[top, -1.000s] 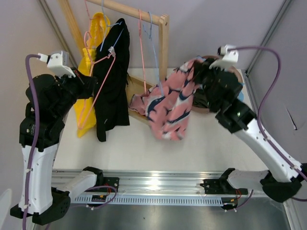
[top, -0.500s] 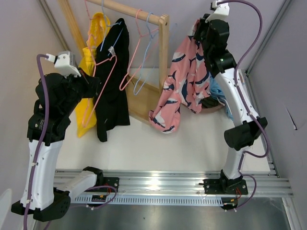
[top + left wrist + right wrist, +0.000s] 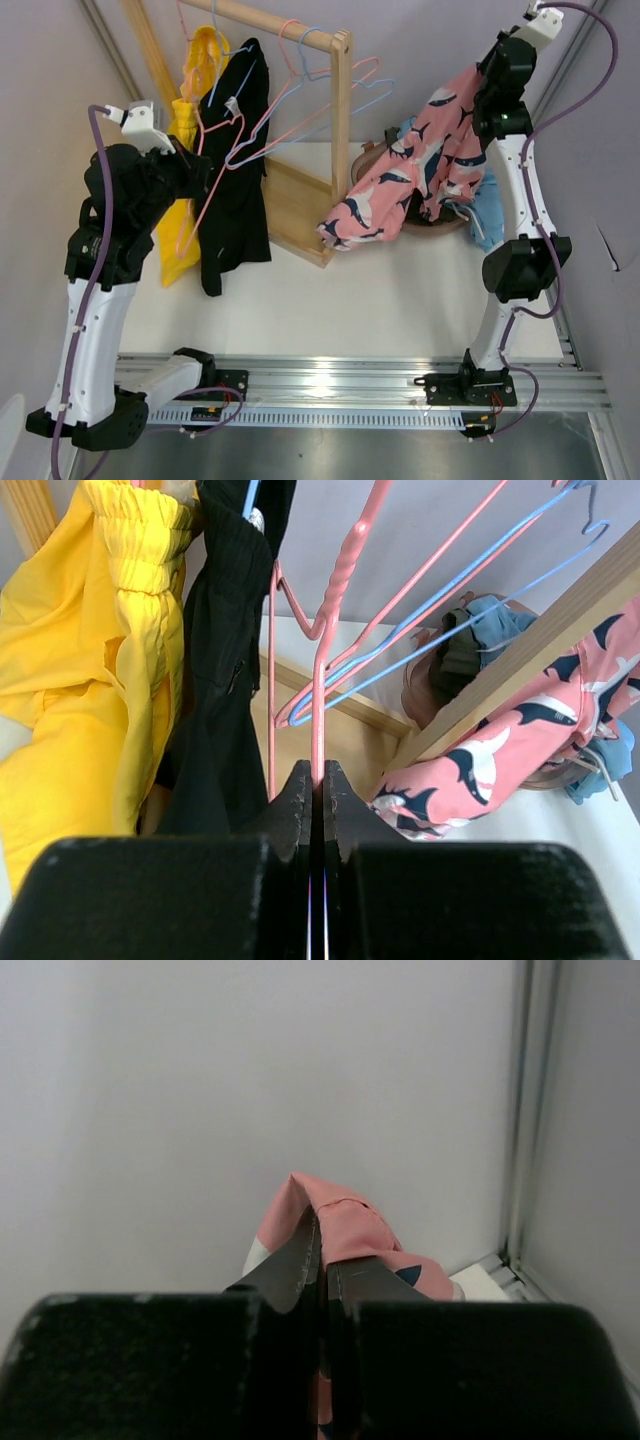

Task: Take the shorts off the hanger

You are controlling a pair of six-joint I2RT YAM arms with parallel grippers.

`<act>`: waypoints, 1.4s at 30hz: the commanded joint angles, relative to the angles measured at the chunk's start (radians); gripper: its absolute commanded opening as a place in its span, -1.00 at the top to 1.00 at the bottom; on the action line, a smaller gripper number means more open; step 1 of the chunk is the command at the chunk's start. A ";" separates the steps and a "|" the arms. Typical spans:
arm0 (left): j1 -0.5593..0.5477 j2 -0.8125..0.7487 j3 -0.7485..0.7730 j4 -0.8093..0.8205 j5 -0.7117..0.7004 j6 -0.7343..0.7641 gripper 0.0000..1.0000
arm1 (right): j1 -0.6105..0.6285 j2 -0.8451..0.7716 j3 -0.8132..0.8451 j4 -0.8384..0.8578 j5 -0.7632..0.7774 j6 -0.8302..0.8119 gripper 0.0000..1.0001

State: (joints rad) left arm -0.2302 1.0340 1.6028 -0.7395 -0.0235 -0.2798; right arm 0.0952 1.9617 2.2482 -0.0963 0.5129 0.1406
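Observation:
The pink shark-print shorts [image 3: 420, 170] hang stretched from my right gripper [image 3: 487, 78], high at the back right, down to the foot of the wooden rack. In the right wrist view the right gripper [image 3: 322, 1240] is shut on a fold of the shorts [image 3: 340, 1210]. My left gripper [image 3: 205, 172] is shut on the wire of one pink hanger [image 3: 300, 95], while another tilts out to the right from the rail. The left wrist view shows the left gripper [image 3: 318, 775] pinching its pink hanger [image 3: 345, 560], with the shorts [image 3: 520, 740] behind the rack post, apart from the wire.
A wooden rack [image 3: 342, 120] stands at the back with a yellow garment [image 3: 188, 120] and a black garment [image 3: 238, 180] hanging on it. A blue hanger [image 3: 345, 100] lies alongside the tilted pink one. A basket [image 3: 440, 228] with clothes and a blue cloth [image 3: 487, 215] sit under the shorts.
My right arm has swung toward the back and to the right, carrying the shorts away from the rack. A pink and a blue hanger have tilted out to the right. The left arm has shifted slightly.

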 commanded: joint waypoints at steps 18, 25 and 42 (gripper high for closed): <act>-0.006 0.461 0.612 0.091 0.275 0.076 1.00 | 0.244 -0.523 -1.212 0.268 -0.054 0.223 -0.99; -0.024 0.627 0.732 0.085 0.398 0.007 1.00 | 0.253 -0.711 -1.398 0.253 -0.097 0.275 -0.99; -0.061 0.460 0.546 0.008 0.222 0.077 -0.29 | 0.293 -0.903 -1.529 0.170 -0.100 0.341 -0.99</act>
State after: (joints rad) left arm -0.2855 1.6051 2.1635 -0.7357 0.2825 -0.2348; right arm 0.3668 1.0981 0.7307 0.0772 0.4019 0.4458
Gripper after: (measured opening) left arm 0.592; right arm 0.993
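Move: The left hand, gripping the empty pink hanger, has its place on the rod about 18 cm ahead, 13 to the right and 12 higher; hanging black shorts are about 18 ahead and 2 right, 12 lower. From the right hand, holding the whale-print shorts up, the basket is roughly 6 back, 7 left and 43 below; the blue shorts in it lie 8 back, straight below otherwise, and the stand's right post 8 back, 25 left. Right hand releases the shorts, dropping some 28 cm and backing off; left arcs forward-right, hangs and releases the hanger. ##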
